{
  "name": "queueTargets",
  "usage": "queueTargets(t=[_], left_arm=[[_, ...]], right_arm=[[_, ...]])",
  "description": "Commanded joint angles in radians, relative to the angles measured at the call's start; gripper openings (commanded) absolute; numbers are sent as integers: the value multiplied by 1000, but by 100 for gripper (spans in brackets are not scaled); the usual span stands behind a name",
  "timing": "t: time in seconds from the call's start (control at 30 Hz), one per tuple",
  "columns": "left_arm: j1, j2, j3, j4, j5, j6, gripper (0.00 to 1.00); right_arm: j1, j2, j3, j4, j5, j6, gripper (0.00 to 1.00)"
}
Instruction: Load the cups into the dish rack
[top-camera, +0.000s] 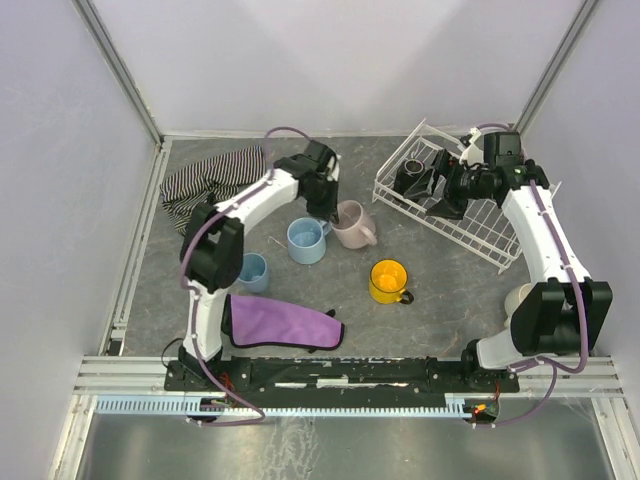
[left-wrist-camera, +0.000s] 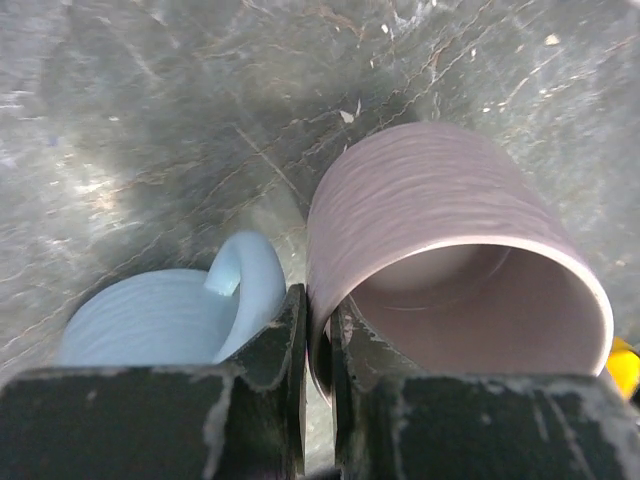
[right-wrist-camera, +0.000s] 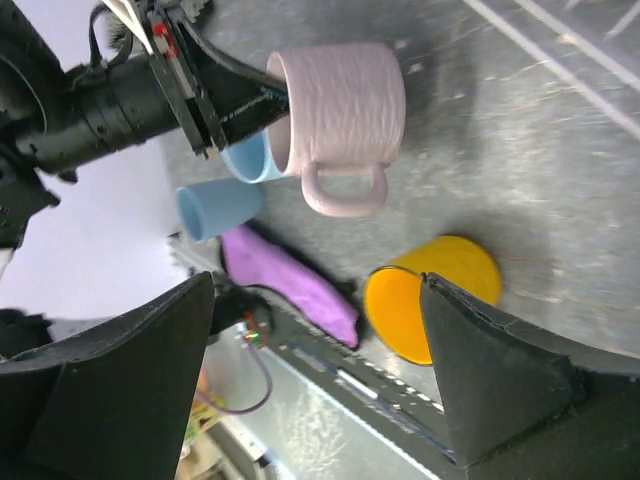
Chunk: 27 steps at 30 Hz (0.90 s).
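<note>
My left gripper (left-wrist-camera: 318, 340) is shut on the rim of the pale pink cup (left-wrist-camera: 440, 200), one finger inside and one outside. That pink cup (top-camera: 352, 224) is held tilted just off the table, mid-table, and the light blue mug (top-camera: 306, 240) sits close on its left. The yellow mug (top-camera: 388, 281) and the dusty-blue handleless cup (top-camera: 251, 272) stand nearer the front. A black cup (top-camera: 412, 170) sits in the white wire dish rack (top-camera: 487, 232) at the back right. Beside it, above the rack, my right gripper (top-camera: 430, 186) hangs open and empty. A cream-white mug (top-camera: 519, 298) shows partly behind the right arm.
A striped cloth (top-camera: 205, 180) lies bunched at the back left. A purple cloth (top-camera: 285, 322) lies near the front edge by the left arm's base. Walls close the table on three sides, and the rack sits flat near the right corner.
</note>
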Motion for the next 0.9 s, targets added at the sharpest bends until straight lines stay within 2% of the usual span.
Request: queueTargets(t=[0.0, 0.17, 0.23, 0.4, 0.57, 0.63, 0.77, 0.87], left_arm=[[81, -223, -57, 276, 254, -73, 3], [111, -362, -206, 517, 294, -129, 3], [112, -418, -265, 616, 277, -138, 3], [112, -520, -397, 843, 283, -161, 3], [103, -584, -488, 1018, 273, -179, 3], [95, -598, -508, 1052, 259, -166, 3], [87, -624, -553, 1149, 244, -185, 3], [82, -616, -552, 1171, 245, -200, 3]], right_arm=[[3, -55, -91, 252, -258, 188, 90], [39, -85, -205, 431, -351, 401, 88], [60, -102, -259, 566, -388, 534, 88], [114, -118, -415, 1051, -426, 948, 87], [180, -67, -496, 1479, -381, 1290, 83], [202, -46, -510, 1586, -360, 1369, 82], [240, -12, -522, 1683, -330, 1433, 77], [278, 18, -523, 1759, -313, 1478, 68]])
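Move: Pinched by its near-left rim in the left fingers, the pink cup has its middle some 5 cm right of that hand and 3 below. The open right gripper waits about 22 cm right, 4 back and 15 higher; the blue cup sits 6 cm left, 3 back. From the right hand, the pink cup is roughly 17 cm left, 3 ahead and 18 below, the yellow cup 10 left and 9 back, the black cup 4 left and 15 ahead, both well below. Lifting the pink cup about 19 cm almost straight up, the left hand keeps its rim pinch and tips its fingers some 50 degrees, from down to nearly level, pointing right and forward. The right hand comes in leftward about 13 cm while rising 7, rolling some 50 degrees to point left, and begins closing around the cup's handle without gripping it yet. ##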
